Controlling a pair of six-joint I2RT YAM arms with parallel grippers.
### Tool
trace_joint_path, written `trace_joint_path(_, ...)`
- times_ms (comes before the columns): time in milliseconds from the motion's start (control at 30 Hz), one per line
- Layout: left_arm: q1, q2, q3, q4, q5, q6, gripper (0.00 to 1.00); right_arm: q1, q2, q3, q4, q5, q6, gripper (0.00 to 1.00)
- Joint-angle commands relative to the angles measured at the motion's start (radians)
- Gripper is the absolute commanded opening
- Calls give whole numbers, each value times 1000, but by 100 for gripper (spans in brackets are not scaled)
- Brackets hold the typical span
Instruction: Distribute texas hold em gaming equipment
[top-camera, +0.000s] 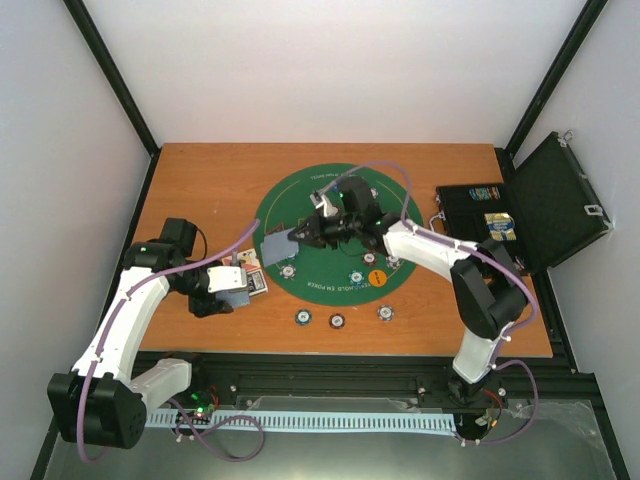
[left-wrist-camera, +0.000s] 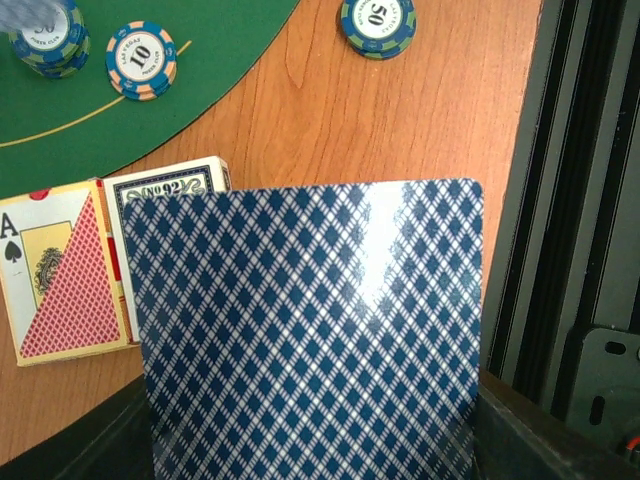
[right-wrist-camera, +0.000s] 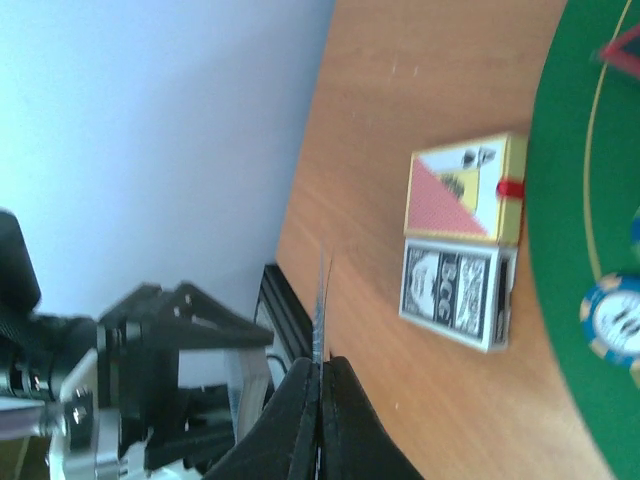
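My left gripper (top-camera: 232, 284) is at the mat's left edge, holding a stack of blue-diamond-backed playing cards (left-wrist-camera: 310, 330) that fills the left wrist view and hides its fingers. My right gripper (right-wrist-camera: 320, 372) reaches left over the green mat (top-camera: 300, 205). It is shut on a couple of thin cards (right-wrist-camera: 321, 300), which show edge-on in the right wrist view and as a grey patch (top-camera: 275, 245) from above. Striped poker chips lie on the mat (top-camera: 288, 271) and on the wood in front of it (top-camera: 337, 321). An orange disc (top-camera: 376, 277) sits near the mat's front rim.
Two card boxes (right-wrist-camera: 460, 190) (right-wrist-camera: 455, 295) lie side by side on the wood beside the left gripper. An open black case (top-camera: 545, 200) stands at the table's right edge. Chips marked 10 (left-wrist-camera: 141, 60) and 50 (left-wrist-camera: 377, 22) lie close by.
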Motion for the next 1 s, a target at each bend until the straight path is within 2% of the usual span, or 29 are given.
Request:
trace_joint_path(0,-4,-10,36,-20,5,22,1,-74,91,120,-79,-59,-74,3)
trace_joint_path(233,-3,-11,37,-28,-10,25,1,-101,198,235,-103,-93,-72,3)
trace_joint_path(433,-3,-8,40,-22,4,21,1,-70,115,134,-35,-72,-33,3)
trace_joint_path(667,-3,-22,59,-46,12,0,1,29,162,86,50,-44,20,3)
trace_joint_path(967,-3,-61,57,-78,4,-6,1,174,421,327,97,-28,102,3)
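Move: The two card boxes lie about 13 cm to the right hand's left, nearly level fore and aft and some 15 cm below. The 10 chip stack sits about 3 cm left of the hand and 16 cm below, the red triangle about 11 cm ahead and 7 cm left. The deck in the left hand is some 12 cm back and 19 cm left. From the left hand the boxes lie about 11 cm ahead, 6 cm right and 11 cm below. Still pinching one card between shut fingers, the right hand carries it about 7 cm forward, turns back past where it began, then sweeps about 8 cm left and some 6 cm down towards the card boxes, turning slightly counter-clockwise and tipping down. The left hand keeps its grip on the deck, rising about 1 cm late on. ##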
